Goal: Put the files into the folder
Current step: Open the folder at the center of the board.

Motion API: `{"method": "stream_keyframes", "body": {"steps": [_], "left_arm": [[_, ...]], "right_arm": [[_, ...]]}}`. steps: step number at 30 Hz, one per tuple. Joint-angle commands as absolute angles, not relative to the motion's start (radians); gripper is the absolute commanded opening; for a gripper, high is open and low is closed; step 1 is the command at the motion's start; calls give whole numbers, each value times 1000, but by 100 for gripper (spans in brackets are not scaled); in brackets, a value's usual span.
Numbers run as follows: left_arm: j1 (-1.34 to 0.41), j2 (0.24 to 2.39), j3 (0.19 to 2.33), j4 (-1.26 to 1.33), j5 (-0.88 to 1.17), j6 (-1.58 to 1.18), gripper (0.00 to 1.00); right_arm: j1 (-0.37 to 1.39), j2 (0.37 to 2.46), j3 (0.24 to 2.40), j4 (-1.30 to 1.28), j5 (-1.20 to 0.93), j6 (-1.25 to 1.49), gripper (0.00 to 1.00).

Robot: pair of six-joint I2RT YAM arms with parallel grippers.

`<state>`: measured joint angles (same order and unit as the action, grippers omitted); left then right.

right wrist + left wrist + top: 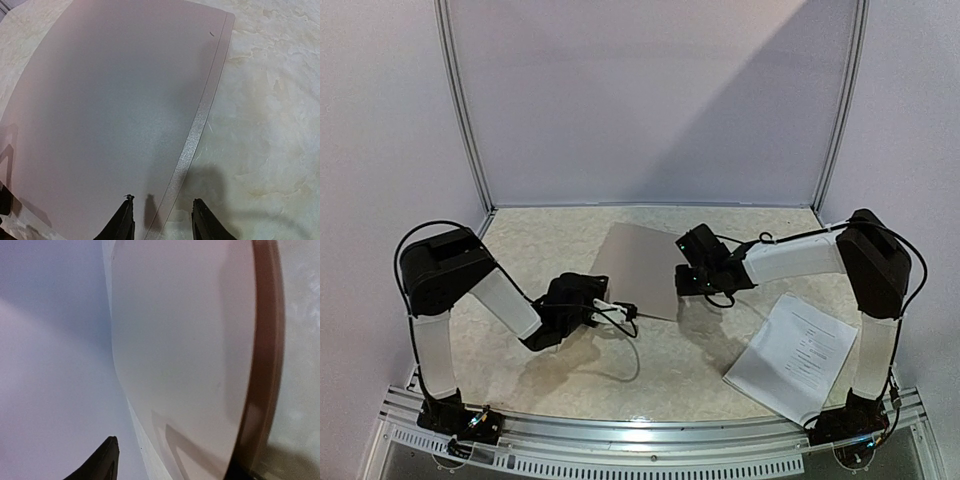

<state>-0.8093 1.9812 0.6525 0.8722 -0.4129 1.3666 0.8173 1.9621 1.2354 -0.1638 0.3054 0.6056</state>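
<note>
The folder point(635, 268) is a flat tan-grey rectangle lying mid-table. My left gripper point(620, 311) is at its near corner. In the left wrist view the folder's pale cover point(185, 340) with a brown edge runs between the jaws of the left gripper point(170, 467). One dark finger point(102, 465) stands clear of the cover, so the jaws are open. My right gripper point(686, 268) is at the folder's right edge. In its wrist view the right gripper point(164, 220) is open, straddling the folder's edge strip point(197, 125). The files point(792, 355), white printed sheets, lie on the table at the near right, untouched.
The marble-patterned table point(530, 250) is bounded by a metal rail point(650, 425) along the near edge and pale panel walls behind and at both sides. A loose cable point(625, 360) loops from the left wrist over the table.
</note>
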Motion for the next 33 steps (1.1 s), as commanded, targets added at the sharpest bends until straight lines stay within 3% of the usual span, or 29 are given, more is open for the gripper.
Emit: {"method": "stream_keyframes", "body": {"steps": [1, 2, 4, 5, 8, 12, 17, 23, 31, 33], "left_arm": [[-822, 2075, 616, 1080, -419, 1458, 53], [-821, 2080, 616, 1083, -417, 1456, 44], [-821, 2075, 615, 1083, -414, 1435, 12], [-820, 2068, 615, 1084, -415, 1422, 1], [-818, 2025, 626, 1070, -428, 1366, 0], [-816, 1940, 634, 1000, -437, 1276, 0], [-824, 1882, 632, 949, -433, 1230, 0], [-835, 1885, 626, 963, -435, 1249, 0], [-846, 1880, 644, 972, -474, 1241, 0], [-845, 1885, 648, 973, -483, 1242, 0]], "right_arm": [[819, 1991, 1244, -148, 267, 630, 40], [819, 1992, 1245, -150, 263, 634, 40], [818, 1986, 1245, -158, 257, 642, 40], [815, 1978, 1241, -160, 249, 651, 40], [794, 1932, 1209, -141, 190, 693, 45], [752, 1843, 1129, -26, 69, 769, 62], [692, 1830, 1078, 128, -147, 885, 71], [676, 1898, 1073, 282, -277, 1024, 72], [672, 1969, 1108, 245, -301, 1078, 70], [671, 1946, 1107, 176, -246, 1067, 77]]}}
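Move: The folder's middle lies about 13 cm ahead of my left hand, 10 cm to its right and 2 cm below; its near-left corner is some 3 cm to that hand's left and 2 cm back, and the upper cover's near edge already lies between the open fingers. From my right hand, over the right edge, the folder's middle is roughly 11 cm ahead, 5 cm left and 3 cm below. The files lie about 18 cm back and 21 cm right of the right hand, 4 cm below. My left hand dips a centimetre, shuts on the upper cover's near edge close to the left corner, then lifts it about 5 cm, rolling slightly, and holds still. Once that lift is under way, my right hand opens wider, rises some 4 cm and rolls about 40 degrees to point left, then shifts left and sinks halfway back, to straddle the cover's right edge. ##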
